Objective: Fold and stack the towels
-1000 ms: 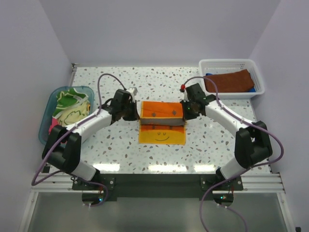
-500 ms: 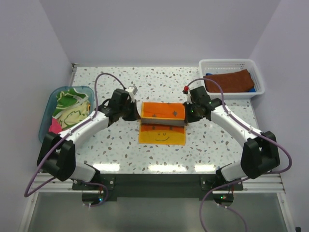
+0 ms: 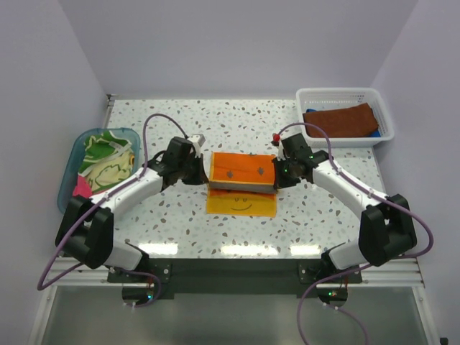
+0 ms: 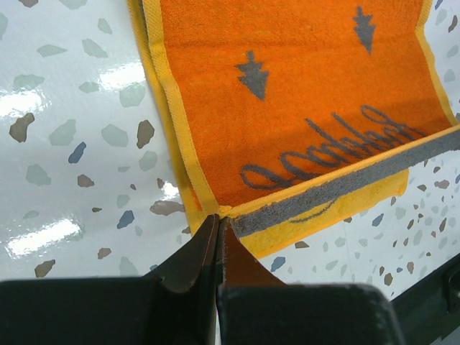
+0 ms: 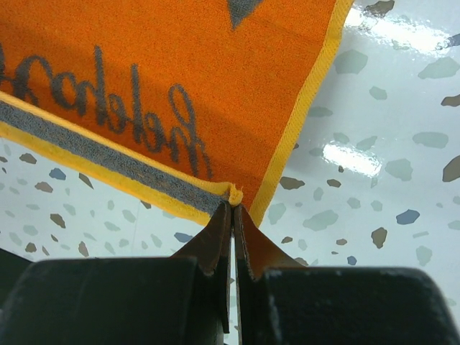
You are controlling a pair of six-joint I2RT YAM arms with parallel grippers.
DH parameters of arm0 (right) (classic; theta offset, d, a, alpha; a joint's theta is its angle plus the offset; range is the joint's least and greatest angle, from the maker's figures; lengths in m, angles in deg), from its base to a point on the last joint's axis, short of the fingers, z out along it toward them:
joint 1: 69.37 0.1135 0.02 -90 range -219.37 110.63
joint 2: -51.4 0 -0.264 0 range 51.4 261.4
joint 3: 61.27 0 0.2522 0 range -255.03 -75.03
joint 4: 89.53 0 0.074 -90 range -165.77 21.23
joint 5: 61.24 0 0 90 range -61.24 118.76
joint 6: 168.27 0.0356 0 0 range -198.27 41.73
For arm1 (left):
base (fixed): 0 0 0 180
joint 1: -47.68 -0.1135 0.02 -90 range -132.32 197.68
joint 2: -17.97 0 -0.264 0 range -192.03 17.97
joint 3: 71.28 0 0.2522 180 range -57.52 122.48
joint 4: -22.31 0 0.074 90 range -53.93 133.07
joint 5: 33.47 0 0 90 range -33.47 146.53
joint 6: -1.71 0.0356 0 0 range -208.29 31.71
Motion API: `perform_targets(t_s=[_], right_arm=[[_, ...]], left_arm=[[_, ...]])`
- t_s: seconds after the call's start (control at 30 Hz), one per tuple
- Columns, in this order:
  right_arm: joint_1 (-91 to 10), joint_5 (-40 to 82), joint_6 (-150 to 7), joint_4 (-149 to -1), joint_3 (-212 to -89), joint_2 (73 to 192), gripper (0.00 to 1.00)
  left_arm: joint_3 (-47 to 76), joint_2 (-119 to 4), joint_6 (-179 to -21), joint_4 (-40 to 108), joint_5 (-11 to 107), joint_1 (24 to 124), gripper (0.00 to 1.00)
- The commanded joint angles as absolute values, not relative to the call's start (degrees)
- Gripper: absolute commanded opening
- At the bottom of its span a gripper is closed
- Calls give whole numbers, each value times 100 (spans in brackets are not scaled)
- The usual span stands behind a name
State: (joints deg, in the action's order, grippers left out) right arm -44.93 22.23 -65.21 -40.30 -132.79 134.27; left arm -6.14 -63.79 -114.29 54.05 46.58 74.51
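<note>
An orange towel with grey marks and yellow borders lies mid-table, its far part doubled over the near part, where a smile mark shows. My left gripper is shut on the left corner of the raised edge, the corner pinched at its tips. On the other side, my right gripper is shut on the right corner, pinched at its tips. The grey-striped edge hangs taut between them just above the lower layer.
A white mesh basket at the back right holds a rust brown towel over a blue one. A teal tub at the left holds a green and yellow patterned towel and a pink one.
Both grippers have carried the towel's held edge toward the near side. The folded flap now covers more of the lower layer.
</note>
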Motion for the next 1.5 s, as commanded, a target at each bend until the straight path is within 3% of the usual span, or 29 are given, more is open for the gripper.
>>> perform_targets(t_s=[0.0,0.3,0.67,0.77,0.87,0.9,1.03,1.1,1.13,1.27,1.33,1.47], right_arm=[[-4520,2463,-6553,-3885,-13426,13419,0],[-4494,2331,-6448,-3955,-13234,13340,0],[-4494,2278,-6368,-4746,-12619,13990,0],[-4494,2208,-6386,-4764,-12566,14008,7],[-4494,2015,-6377,-4729,-12548,13947,22],[-4485,1980,-6386,-4703,-12548,13886,27],[-4450,1620,-6386,-4571,-12531,13639,31],[-4406,1444,-6395,-4466,-12478,13447,32],[-4380,1234,-6395,-4404,-12452,13376,33],[-4196,847,-6360,-4159,-12268,13095,38],[-4037,688,-6290,-4096,-12162,12919,39],[-3975,599,-6228,-4078,-11995,12612,40]], left_arm=[[-549,-6386,-11369,5436,4976,7414,0],[-583,-6315,-11264,5462,5056,7405,0],[-1005,-7053,-11071,4874,4774,7475,0],[-1094,-7010,-11105,4838,4774,7484,0],[-1208,-6905,-11158,4838,4766,7511,1],[-1243,-6861,-11219,4838,4757,7519,5],[-1471,-6527,-11360,4803,4520,7563,25],[-1603,-6351,-11457,4820,4441,7598,39],[-1656,-6133,-11483,4838,4423,7616,52],[-2007,-5525,-11711,4961,4502,7625,73],[-2218,-5166,-11817,5013,4537,7625,79],[-2447,-4760,-12168,5093,4581,7625,82]])
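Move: I still hold the lifted orange end of the towel by its two corners. The lower layer's near left corner is about 7 cm below my left hand and 4 cm back; its near right corner is some 6 cm below my right hand and 3 cm back, both in line sideways. From my left hand, the blue bin stands about 36 cm left and 9 ahead; from my right, the white basket is some 33 cm ahead and 22 right. After a brief hold, I lower both corners together some 6–7 cm and slightly back, laying the end onto the near edge of the yellow lower layer. There I open, the left hand wide and the right less than half, and let go. Both hands draw back clear of the edge and rise 3–4 cm, my right also drifting left and turning a little counter-clockwise. ##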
